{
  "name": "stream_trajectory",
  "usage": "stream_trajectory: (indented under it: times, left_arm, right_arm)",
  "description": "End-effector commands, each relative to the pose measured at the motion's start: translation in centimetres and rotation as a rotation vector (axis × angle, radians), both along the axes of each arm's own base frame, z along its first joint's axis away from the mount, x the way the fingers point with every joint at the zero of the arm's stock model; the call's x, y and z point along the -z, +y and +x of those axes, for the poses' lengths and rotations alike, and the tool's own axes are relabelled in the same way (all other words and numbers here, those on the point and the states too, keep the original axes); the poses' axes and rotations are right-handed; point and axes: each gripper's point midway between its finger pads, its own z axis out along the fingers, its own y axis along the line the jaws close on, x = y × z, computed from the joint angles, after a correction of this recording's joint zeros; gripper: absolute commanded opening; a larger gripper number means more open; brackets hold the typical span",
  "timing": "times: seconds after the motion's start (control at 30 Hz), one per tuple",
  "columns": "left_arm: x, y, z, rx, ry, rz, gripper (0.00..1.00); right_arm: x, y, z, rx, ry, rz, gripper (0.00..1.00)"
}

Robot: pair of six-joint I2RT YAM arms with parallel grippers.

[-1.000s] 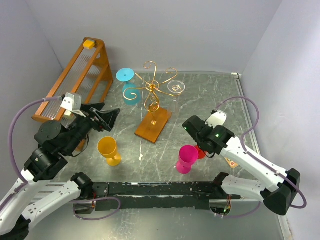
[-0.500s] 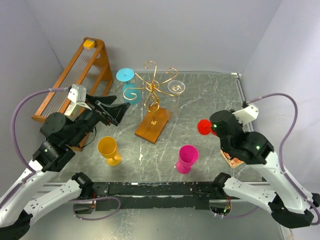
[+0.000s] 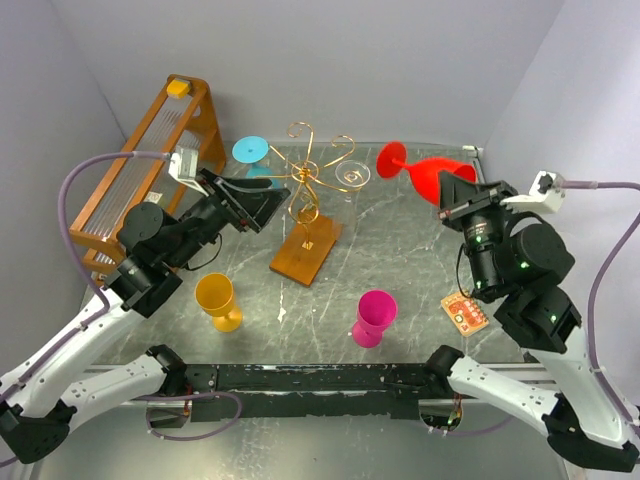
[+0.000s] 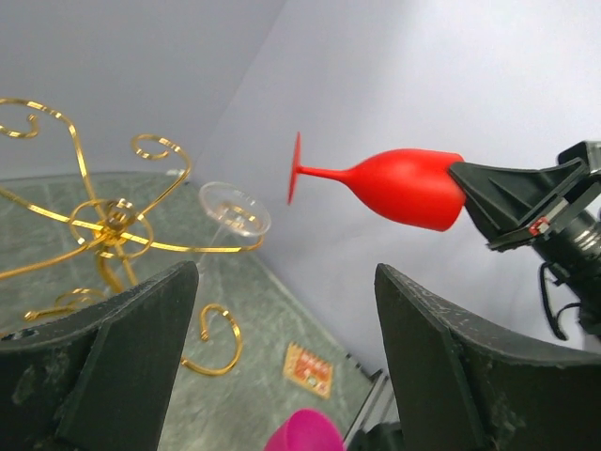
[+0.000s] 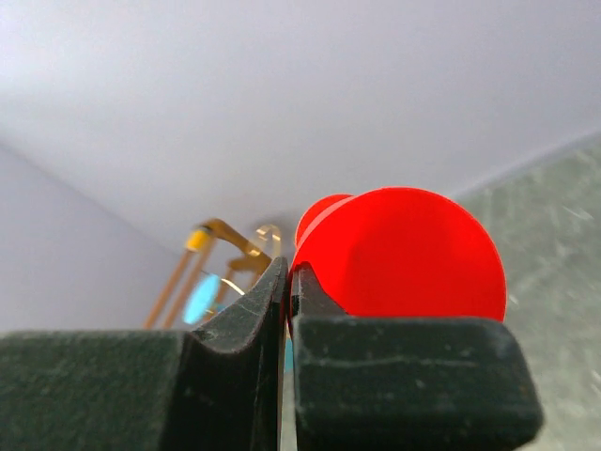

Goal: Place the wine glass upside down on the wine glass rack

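Note:
A red wine glass (image 3: 425, 172) hangs in the air at the back right, lying sideways with its foot pointing left toward the rack. My right gripper (image 3: 452, 190) is shut on its rim, one finger inside the bowl (image 5: 404, 254) and one outside. The wine glass rack (image 3: 305, 180), gold scroll wire on a brown wooden base (image 3: 305, 250), stands mid-table. A clear glass (image 3: 352, 176) and a blue glass (image 3: 250, 150) hang on it upside down. My left gripper (image 3: 262, 205) is open and empty, raised just left of the rack. The left wrist view shows the red glass (image 4: 404, 186) beyond the gold arms (image 4: 113, 225).
A tall orange-brown wooden frame (image 3: 160, 150) stands at the back left. A yellow goblet (image 3: 217, 300) and a magenta goblet (image 3: 374, 318) stand upright near the front. A small orange card (image 3: 466, 311) lies at the right. Walls close in at the back and both sides.
My right arm has lifted the red glass off the table, up and toward the back right, tipping it sideways. My left arm has swung up and right toward the rack, still open.

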Motion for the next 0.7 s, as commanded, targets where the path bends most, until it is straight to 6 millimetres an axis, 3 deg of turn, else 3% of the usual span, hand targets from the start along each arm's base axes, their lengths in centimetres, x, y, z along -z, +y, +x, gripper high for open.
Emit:
stream_trajectory:
  times: [0.0,0.17,0.43,0.67]
  left_arm:
    - [-5.4,0.4,-1.3,0.054,-0.070,-0.199,0.86]
    - [-6.3,-0.1,-1.1,0.078,-0.056,-0.258,0.86]
    - [-5.4,-1.4,-0.5,0.148,0.023,-0.366,0.86]
    - [-6.5,-0.2,0.5,0.096,0.014,-0.485,0.87]
  right_arm:
    - [-7.9,1.7,-0.5,-0.094,-0.256,0.072,0.00]
    - [-9.4,3.8,-0.4,-0.175,-0.340,0.117,0.00]
    - [-9.0,8.2,0.3,-0.328,-0.398,0.214,0.00]
    - [-9.2,11.3,0.3,-0.454,-0.452,0.272,0.00]
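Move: The red wine glass, already pinched at its rim by the right fingers, lies on its side in the air about 26 cm to the right of the left hand, some 5 cm farther out and 4 cm higher. The wine glass rack's hub is roughly 14 cm ahead, 5 cm right and 14 cm below the left hand. From the right hand the rack is about 24 cm left, 14 cm ahead and 16 cm lower, with the hanging clear glass some 16 cm left, 14 cm ahead and 24 cm down. Keeping its pinch on the red wine glass's rim, the right hand carries the glass left by about 10 cm and up by some 7, towards the rack and the left gripper, swinging its fingers counter-clockwise and tilting them up some 20 degrees; the rise comes first, then nearly all leftward. The open, empty left hand climbs 3 to 4 cm and rolls about 20 degrees, its fingertips tipping up, without touching the glass. ##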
